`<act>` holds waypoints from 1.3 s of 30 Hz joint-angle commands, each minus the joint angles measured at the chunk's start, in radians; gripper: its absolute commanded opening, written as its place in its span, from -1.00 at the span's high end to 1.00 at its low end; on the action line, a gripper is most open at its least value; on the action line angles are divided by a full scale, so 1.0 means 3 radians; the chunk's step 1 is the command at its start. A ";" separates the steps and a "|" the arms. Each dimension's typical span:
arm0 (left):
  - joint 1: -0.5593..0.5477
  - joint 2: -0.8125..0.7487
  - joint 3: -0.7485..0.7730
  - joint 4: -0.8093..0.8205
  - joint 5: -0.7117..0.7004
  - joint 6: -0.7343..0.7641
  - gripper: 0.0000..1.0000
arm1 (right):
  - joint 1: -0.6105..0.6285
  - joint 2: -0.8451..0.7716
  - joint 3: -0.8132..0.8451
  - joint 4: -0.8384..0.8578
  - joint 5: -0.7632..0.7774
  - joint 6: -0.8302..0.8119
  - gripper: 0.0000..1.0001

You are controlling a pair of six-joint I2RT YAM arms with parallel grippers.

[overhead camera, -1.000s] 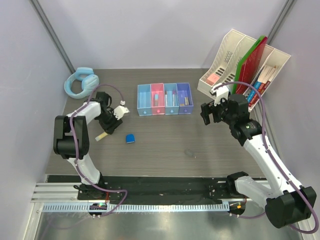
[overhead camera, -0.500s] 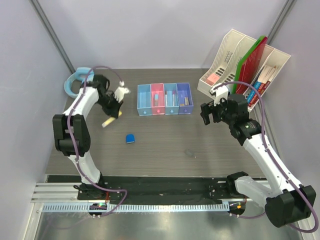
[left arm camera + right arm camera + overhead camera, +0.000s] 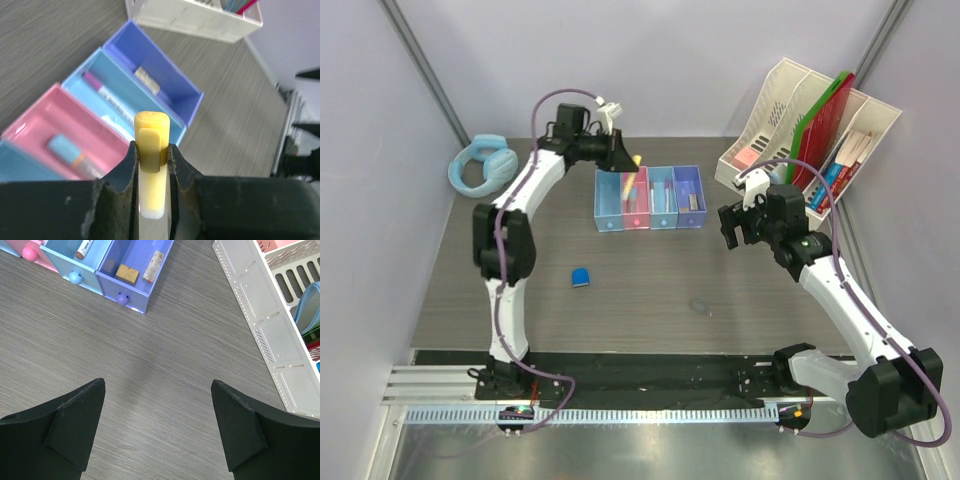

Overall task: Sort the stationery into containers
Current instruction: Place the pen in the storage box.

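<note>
My left gripper (image 3: pixel 627 160) is shut on the yellow marker (image 3: pixel 636 160) and hangs above the back of the containers (image 3: pixel 608 222), over the pink and middle blue bins. The left wrist view shows the marker (image 3: pixel 151 131) clamped between both fingers, cap end out. Below it are the pink bin (image 3: pixel 35 122) with a pale blue tube (image 3: pixel 62 147), the blue bin (image 3: pixel 90 62) with a purple-capped pen (image 3: pixel 102 91), and the purple bin (image 3: pixel 192 102) with a grey eraser (image 3: pixel 147 80). A blue block (image 3: pixel 580 277) lies on the table. My right gripper (image 3: pixel 733 228) is open and holds nothing, right of the bins.
Light blue headphones (image 3: pixel 480 165) lie at the back left. A cream file organiser (image 3: pixel 770 110) with red and green folders (image 3: pixel 825 125) stands at the back right, close behind my right arm. The right wrist view shows a small tan block in the purple bin (image 3: pixel 131 302).
My left gripper closed on the yellow marker at the left of the table, then lifted it up and to the right over the containers. The right arm barely moved.
</note>
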 commanded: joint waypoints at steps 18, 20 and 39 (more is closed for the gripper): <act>-0.0061 0.0777 0.0281 0.0780 -0.0336 -0.0978 0.44 | -0.0005 0.0011 0.0065 0.0199 0.0066 -0.0077 -0.84; -0.0056 0.0782 0.0261 0.0760 -0.0341 -0.0932 0.28 | -0.0005 -0.0020 0.0055 0.0204 0.0071 -0.0082 -0.84; 0.0071 -0.0046 0.0717 -0.2169 -0.0277 0.2190 -0.33 | -0.0005 -0.0178 0.0126 -0.0016 -0.0128 -0.0231 -0.83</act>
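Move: The left gripper holds the yellow pen above the storage box. The pink compartment's middle lies about 4 cm ahead, 2 cm to the right and some 18 cm below, with the blue-capped marker already in it, about 1 cm left of its middle. The left blue compartment is 4 cm ahead and 6 cm to the left, the middle blue one 4 cm ahead and 10 cm to the right. From the right gripper, the pink compartment is roughly 19 cm ahead, 26 cm left, 16 cm below. Lower the left gripper about 10 cm into the pink compartment's reach, first swinging some 5 cm forward and briefly to the right, easing a little back left, the wrist tipping and turning roughly 15 degrees. Keep the pen pinched on the way down, then open at the bottom to let go of it, and draw back up about 6 cm and back 5 cm with the fingers open. ##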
